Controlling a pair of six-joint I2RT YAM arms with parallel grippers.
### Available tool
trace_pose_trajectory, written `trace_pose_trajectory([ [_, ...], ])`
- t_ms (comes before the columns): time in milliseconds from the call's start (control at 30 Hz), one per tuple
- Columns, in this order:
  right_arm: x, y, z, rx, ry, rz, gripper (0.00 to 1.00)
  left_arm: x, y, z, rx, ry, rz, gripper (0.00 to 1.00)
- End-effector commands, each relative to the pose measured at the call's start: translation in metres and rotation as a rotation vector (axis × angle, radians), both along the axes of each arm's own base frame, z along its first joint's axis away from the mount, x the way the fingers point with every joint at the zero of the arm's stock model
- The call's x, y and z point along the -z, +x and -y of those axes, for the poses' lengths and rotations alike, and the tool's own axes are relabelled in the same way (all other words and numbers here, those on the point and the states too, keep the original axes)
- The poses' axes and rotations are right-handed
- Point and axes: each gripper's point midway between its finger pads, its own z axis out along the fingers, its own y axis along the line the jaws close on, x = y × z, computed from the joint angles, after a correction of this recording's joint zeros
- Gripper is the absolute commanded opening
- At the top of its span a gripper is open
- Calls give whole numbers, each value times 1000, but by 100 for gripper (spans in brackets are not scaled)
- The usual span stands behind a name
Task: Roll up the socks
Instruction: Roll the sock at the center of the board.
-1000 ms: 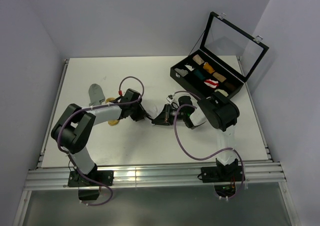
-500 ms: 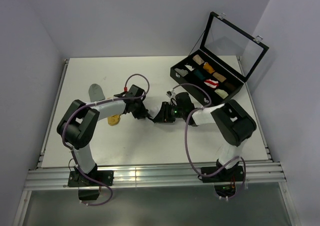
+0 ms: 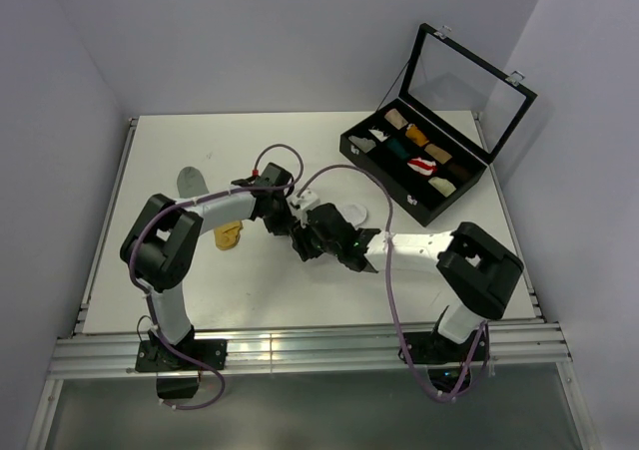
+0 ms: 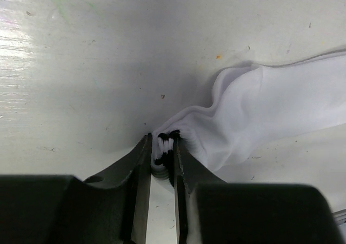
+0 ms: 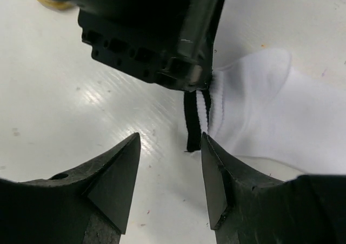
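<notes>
The long white sock (image 4: 270,106) lies on the table (image 3: 250,141) near the middle, its body showing in the top view as the white sock (image 3: 352,214). My left gripper (image 4: 162,149) is shut on its black-striped cuff (image 4: 165,143); from above the left gripper (image 3: 298,216) sits at the table's centre. My right gripper (image 5: 170,141) stands open just short of the cuff (image 5: 195,119), facing the left gripper, with nothing between its fingers; in the top view the right gripper (image 3: 312,242) is low over the table. The grey sock (image 3: 192,183) and the mustard-yellow sock (image 3: 230,236) lie at the left.
A black compartmented case (image 3: 414,161) with its glass lid raised stands at the back right, holding small fabric rolls. The right arm stretches low across the table's middle. The left gripper's body (image 5: 151,33) fills the top of the right wrist view.
My right gripper has opened, letting go of the sock, and has risen a little. My left gripper has closed on the striped cuff and holds it.
</notes>
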Motion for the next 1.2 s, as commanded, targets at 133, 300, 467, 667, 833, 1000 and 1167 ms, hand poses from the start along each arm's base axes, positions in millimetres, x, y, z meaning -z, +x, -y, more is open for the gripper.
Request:
trace_pose_trajectory([
  [133,-3,18,-12,17,-201,222,56,20,-20,-19,28,108,-80,4],
  [300,12,16,-17,22,-272,244,55,20,-21,-18,29,104,-83,4],
  [467,31,16,-13,21,-356,252,53,21,-21,-17,30,96,-84,4],
  [667,57,12,5,70,-420,216,50,20,-21,-16,32,92,-81,4],
  [833,71,11,22,116,-482,193,44,20,-21,-15,37,89,-81,4],
  [1000,92,8,33,134,-528,134,26,17,-20,-14,47,82,-78,4],
  [1167,94,6,33,119,-460,67,0,12,-19,-14,38,72,-61,8],
])
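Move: Just in front of the right hand and about 5 cm below lies the white sock's striped cuff, roughly 2 cm forward and 1 cm left; the left hand already has this cuff pinched between its fingers. From the right hand, the toe end lies some 14 cm right and 7 cm forward at table level, and the yellow sock about 14 cm left and 4 cm forward. Sinking about 5 cm with open fingers, the right hand first edges left, then slides about 2 cm forward and slightly back to the right, in under the left gripper. Its fingers swing some 25 degrees clockwise to point more forward and a bit steeper, then shut on the striped cuff beside the left fingers, which stay put and keep their pinch. ##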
